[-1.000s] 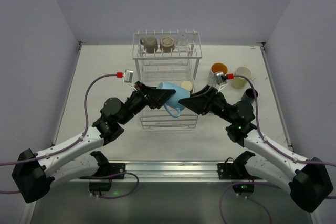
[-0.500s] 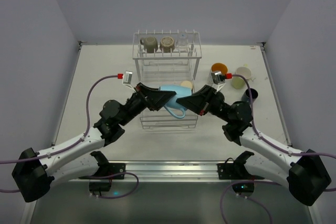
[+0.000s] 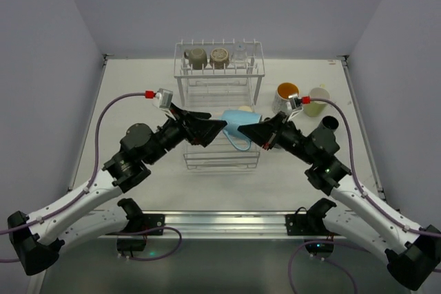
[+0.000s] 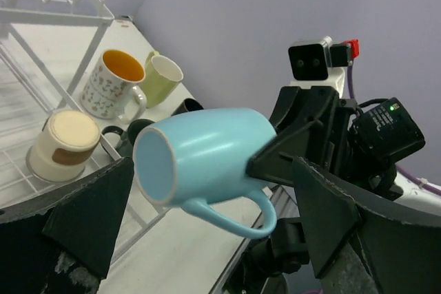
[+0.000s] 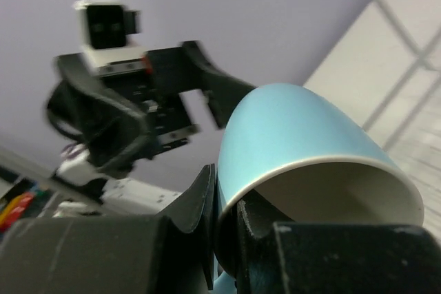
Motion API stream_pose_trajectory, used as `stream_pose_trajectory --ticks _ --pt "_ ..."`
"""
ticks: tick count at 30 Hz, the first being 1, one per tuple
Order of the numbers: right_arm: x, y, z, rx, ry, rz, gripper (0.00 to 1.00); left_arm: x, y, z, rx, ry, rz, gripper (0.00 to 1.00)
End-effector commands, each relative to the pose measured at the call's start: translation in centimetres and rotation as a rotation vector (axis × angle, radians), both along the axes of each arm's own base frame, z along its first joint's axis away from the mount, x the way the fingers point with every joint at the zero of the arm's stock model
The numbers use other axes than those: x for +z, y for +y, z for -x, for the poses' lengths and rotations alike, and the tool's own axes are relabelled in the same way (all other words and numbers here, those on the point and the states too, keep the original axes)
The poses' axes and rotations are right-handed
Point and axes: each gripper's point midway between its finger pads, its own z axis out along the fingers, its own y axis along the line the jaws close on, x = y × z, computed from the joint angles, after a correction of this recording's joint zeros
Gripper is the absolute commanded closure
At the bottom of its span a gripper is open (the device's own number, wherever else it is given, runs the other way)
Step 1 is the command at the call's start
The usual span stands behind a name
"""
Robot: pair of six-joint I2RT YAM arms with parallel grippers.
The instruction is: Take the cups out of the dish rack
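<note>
A light blue cup (image 3: 240, 124) hangs tilted over the lower basket of the white wire dish rack (image 3: 207, 165). My right gripper (image 3: 262, 131) is shut on its rim (image 5: 262, 184), one finger inside and one outside. My left gripper (image 3: 217, 123) stands wide open, its fingers (image 4: 89, 218) either side of the cup's base (image 4: 155, 166) without touching. A tan cup (image 3: 245, 110) rests in the lower basket. On the upper shelf stand an olive cup (image 3: 195, 56), a brown cup (image 3: 219, 56) and a clear glass (image 3: 240, 51).
On the table right of the rack stand a white cup with orange inside (image 3: 286, 93), a pale yellow-green cup (image 3: 318, 99) and a dark green cup (image 3: 329, 125). The right arm reaches in just in front of them. Walls enclose the table on three sides.
My left gripper has opened, let go of the light blue cup and drawn back to the left. My right gripper has shut on the cup's rim and carried it slightly right.
</note>
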Motion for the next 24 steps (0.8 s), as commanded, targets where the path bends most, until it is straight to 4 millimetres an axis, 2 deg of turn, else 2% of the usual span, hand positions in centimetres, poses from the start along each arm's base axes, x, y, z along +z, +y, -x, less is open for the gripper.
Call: stream_pose_trajectory --ticks 1,2,3,5,6,7,9,10,12,18,24 --pt "0.0 -3.2 -3.2 -0.247 -0.034 0.209 1.00 2.3 2.3 -0.1 0.079 -0.105 -0.139 0.00" --pt "-0.4 -4.0 -3.6 -0.288 -0.024 0.255 1.00 2.1 2.7 -0.1 0.091 -0.105 -0.176 0.00" --pt "-0.9 -5.6 -4.9 -0.371 -0.004 0.306 1.00 0.8 3.3 0.0 0.095 -0.072 -0.256 0.00" --pt "-3.3 -8.2 -5.6 -0.445 0.078 0.462 1.00 -0.4 4.5 -0.3 0.133 -0.078 -0.355 0.00" --pt "-4.5 -10.4 -6.9 -0.522 0.118 0.523 1.00 -1.8 5.0 -0.2 0.137 -0.052 -0.418 0.00" --pt "-5.9 -11.8 -6.9 -0.551 0.168 0.585 1.00 -2.6 5.6 -0.4 0.153 -0.060 -0.466 0.00" --pt "-7.7 -16.1 -8.0 -0.719 0.234 0.700 1.00 -5.1 6.3 -0.2 0.140 -0.040 -0.582 0.00" --pt "-8.4 -17.0 -7.9 -0.745 0.264 0.742 1.00 -5.7 6.3 -0.1 0.128 -0.037 -0.607 0.00" --pt "-10.0 -18.3 -8.2 -0.789 0.320 0.820 1.00 -6.9 6.4 -0.1 0.114 -0.041 -0.650 0.00" --pt "-12.9 -22.0 -9.4 -0.902 0.442 0.956 1.00 -9.2 7.3 -0.2 0.133 -0.047 -0.711 0.00" --pt "-16.3 -23.4 -10.7 -0.883 0.552 1.031 1.00 -10.0 7.8 0.3 0.127 -0.057 -0.719 0.00"
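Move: The right hand already has the blue mug by its rim; open table for it lies about 23 cm right, 9 cm ahead and some 29 cm below. The dark green mug stands about 12 cm right and 13 ahead of this hand, the dark blue cup 28 right and 17 ahead, the orange-lined mug 12 right and 27 ahead, all about 28 lower. From the left hand, that open spot is about 36 cm right, 7 ahead and 29 below. Keeping its pinch on the blue mug's rim, one finger inside, the right hand carries the mug rightward and down, some 22 cm across and 19 cm lower with 9 cm forward made early, past the dark green mug; the wrist swings clockwise until the fingers slant steeply down. The left hand, open and already off the mug, rises slightly, then draws 7 cm left and sinks 10 cm net, rolling 40 degrees. ##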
